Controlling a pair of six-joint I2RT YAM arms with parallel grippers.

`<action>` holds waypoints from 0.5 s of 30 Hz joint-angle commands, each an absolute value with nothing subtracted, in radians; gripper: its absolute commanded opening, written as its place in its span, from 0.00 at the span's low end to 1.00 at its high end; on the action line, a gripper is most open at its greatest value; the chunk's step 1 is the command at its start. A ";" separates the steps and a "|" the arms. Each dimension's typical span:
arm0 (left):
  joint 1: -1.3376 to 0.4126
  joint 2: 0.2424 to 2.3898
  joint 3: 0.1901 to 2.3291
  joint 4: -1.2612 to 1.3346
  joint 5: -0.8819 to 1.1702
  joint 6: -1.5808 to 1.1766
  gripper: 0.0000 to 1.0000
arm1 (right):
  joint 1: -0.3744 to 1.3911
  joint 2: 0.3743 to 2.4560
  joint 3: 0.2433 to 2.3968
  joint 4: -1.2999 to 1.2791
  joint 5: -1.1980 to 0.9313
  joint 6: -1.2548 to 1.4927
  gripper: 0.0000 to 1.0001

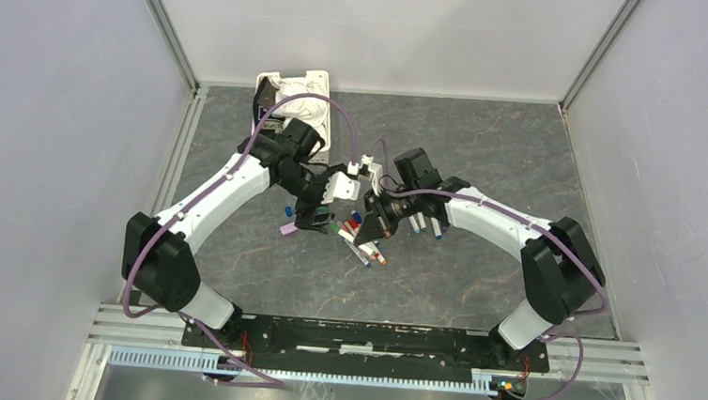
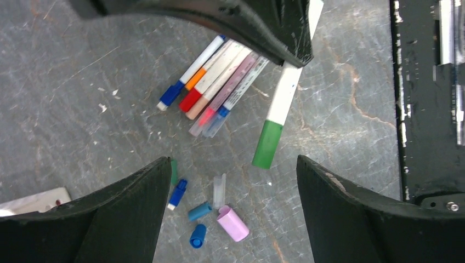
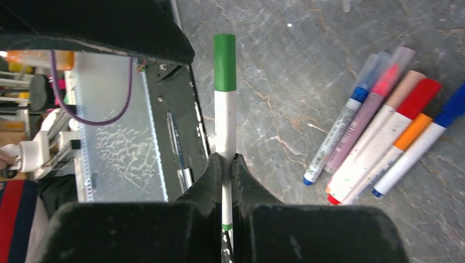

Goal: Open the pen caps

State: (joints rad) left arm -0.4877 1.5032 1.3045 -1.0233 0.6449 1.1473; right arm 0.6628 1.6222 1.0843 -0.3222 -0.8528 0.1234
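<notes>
My right gripper (image 3: 226,158) is shut on the white barrel of a pen (image 3: 225,123). Its green cap (image 3: 224,61) is still on and sticks out past the fingertips. In the left wrist view that green cap (image 2: 267,144) hangs above the table, just ahead of my left gripper (image 2: 233,161), which is wide open with nothing between its fingers. Below it lie loose pen caps: a pink one (image 2: 232,223), three blue ones (image 2: 198,235) (image 2: 199,211) and a clear one (image 2: 219,190). The two grippers meet mid-table (image 1: 358,217).
Several capped pens lie bundled on the table (image 2: 216,82), seen also in the right wrist view (image 3: 384,142). A white basket with cloth (image 1: 294,92) stands at the back left. More pens (image 1: 428,226) lie by the right arm. A purple cap (image 1: 287,228) lies left of the grippers.
</notes>
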 commanded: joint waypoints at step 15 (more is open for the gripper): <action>-0.555 1.543 1.320 -1.200 0.718 1.278 0.36 | 0.664 1.652 1.142 -0.266 -0.972 0.164 0.00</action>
State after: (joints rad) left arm -0.5457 1.5108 1.2984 -1.1408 0.6830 1.2270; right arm 0.6628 1.6489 1.1015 -0.2928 -0.9508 0.1619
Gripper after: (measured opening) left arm 0.392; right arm 0.025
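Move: The green cap to be pulled off sits on the pen the right hand already holds. It is about 3 cm behind the open left fingers, a centimetre to their right and a centimetre lower, and from the right fingers some 6 cm left and 2 cm ahead. The remaining pens lie on the table about 7 cm to the left hand's right, level fore and aft and 14 cm below; the loose pink cap is about 8 cm to its left, 1 cm ahead and equally low. The green cap is brought between the left fingers: the left hand travels back about 4 cm, almost level, turning slightly clockwise, while its fingers close from wide open to under half. The right hand keeps its pinch on the white barrel, holding the pen out with a small drift of about a centimetre up, left and back. ##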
